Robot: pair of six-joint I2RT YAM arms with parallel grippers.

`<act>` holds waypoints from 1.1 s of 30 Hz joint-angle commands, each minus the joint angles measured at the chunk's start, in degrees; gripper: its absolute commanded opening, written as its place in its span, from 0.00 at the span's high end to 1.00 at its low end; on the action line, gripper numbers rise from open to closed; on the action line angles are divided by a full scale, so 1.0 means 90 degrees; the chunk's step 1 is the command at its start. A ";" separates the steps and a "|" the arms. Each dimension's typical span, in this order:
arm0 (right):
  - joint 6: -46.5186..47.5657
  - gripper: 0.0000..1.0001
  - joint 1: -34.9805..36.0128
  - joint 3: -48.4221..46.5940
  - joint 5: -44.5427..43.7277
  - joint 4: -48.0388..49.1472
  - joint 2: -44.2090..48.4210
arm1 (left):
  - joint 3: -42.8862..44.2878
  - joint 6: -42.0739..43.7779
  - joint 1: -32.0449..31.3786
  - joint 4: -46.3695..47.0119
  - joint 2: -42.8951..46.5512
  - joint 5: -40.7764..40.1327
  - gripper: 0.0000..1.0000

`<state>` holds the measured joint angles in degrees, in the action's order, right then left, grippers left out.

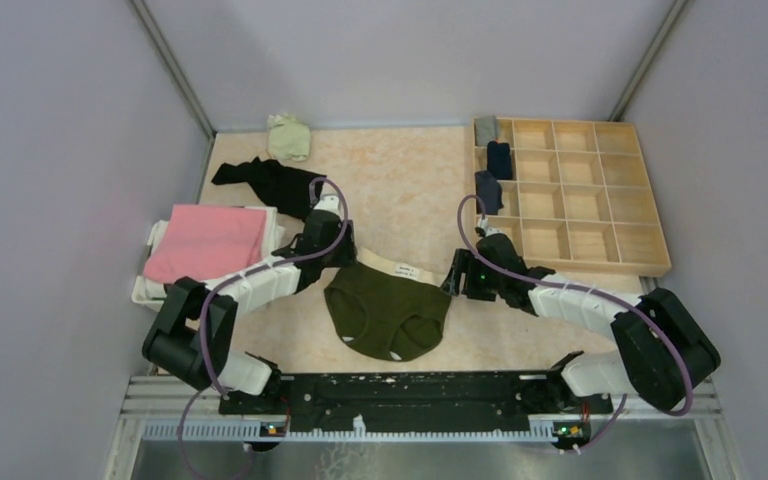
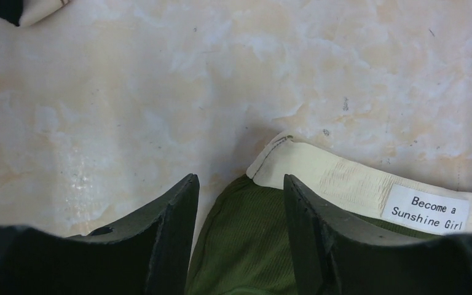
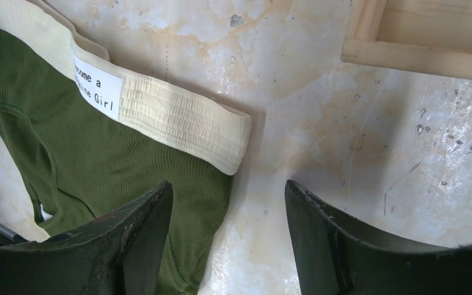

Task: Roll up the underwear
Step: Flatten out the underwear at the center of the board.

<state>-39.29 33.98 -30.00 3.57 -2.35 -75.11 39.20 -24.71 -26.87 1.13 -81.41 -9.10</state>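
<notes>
An olive green underwear [image 1: 388, 310] with a cream waistband [image 2: 344, 184] lies spread flat mid-table. My left gripper [image 1: 345, 258] is open just above its left waistband corner; in the left wrist view the green cloth [image 2: 246, 246] lies under the gap between the fingers [image 2: 178, 215], unpinched. My right gripper [image 1: 452, 278] is open at the right waistband corner. In the right wrist view the underwear [image 3: 98, 147] lies under the left finger [image 3: 147, 215] and bare tabletop under the rest of the gap. A black underwear [image 1: 260, 180] and a pale green one [image 1: 289, 137] lie at the back left.
A wooden compartment tray [image 1: 600, 200] stands at the back right, its corner [image 3: 418, 55] near my right gripper. Rolled dark pieces [image 1: 499, 158] sit in its left column. A folded pink cloth [image 1: 207, 240] rests on a white bin at the left.
</notes>
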 commanded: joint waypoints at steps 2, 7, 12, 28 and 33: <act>-0.0048 0.34 -0.0088 0.0073 0.0147 0.0217 -0.0010 | 0.0248 0.0767 0.0025 0.0803 -0.0333 0.0441 0.40; -0.0031 0.34 -0.0106 0.0152 0.0160 0.0167 0.0063 | 0.0598 0.1174 0.0017 0.0678 -0.0752 0.0394 0.41; 0.0005 0.34 -0.0129 0.0180 0.0151 0.0100 0.0097 | 0.0722 0.1449 0.0020 0.0617 -0.0974 0.0489 0.45; 0.0042 0.34 -0.0151 0.0177 0.0227 0.0075 0.0066 | 0.0625 0.1827 0.0010 0.0805 -0.1147 0.1069 0.55; 0.0044 0.34 -0.0147 0.0160 0.0228 0.0033 0.0055 | 0.0696 0.1863 0.0011 0.0751 -0.1276 0.1170 0.64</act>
<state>-39.20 33.19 -29.52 5.28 -1.58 -75.09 44.14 -9.28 -26.87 5.61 -91.81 -0.38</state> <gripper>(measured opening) 0.663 0.390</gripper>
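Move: The left hand, fingers open, hovers near the left end of the underwear's cream waistband, which lies about 3 cm ahead, 2 cm to its right and 4 cm below. The white label is level with this hand ahead, some 10 cm right; the black garment lies 15 cm ahead and 15 cm left. From the right hand that waistband end is roughly 7 cm ahead, 18 cm left and 2 cm lower. Left hand moves about 3 cm right, down and forward onto the waistband's left end, turning clockwise, fingers partly closing. ##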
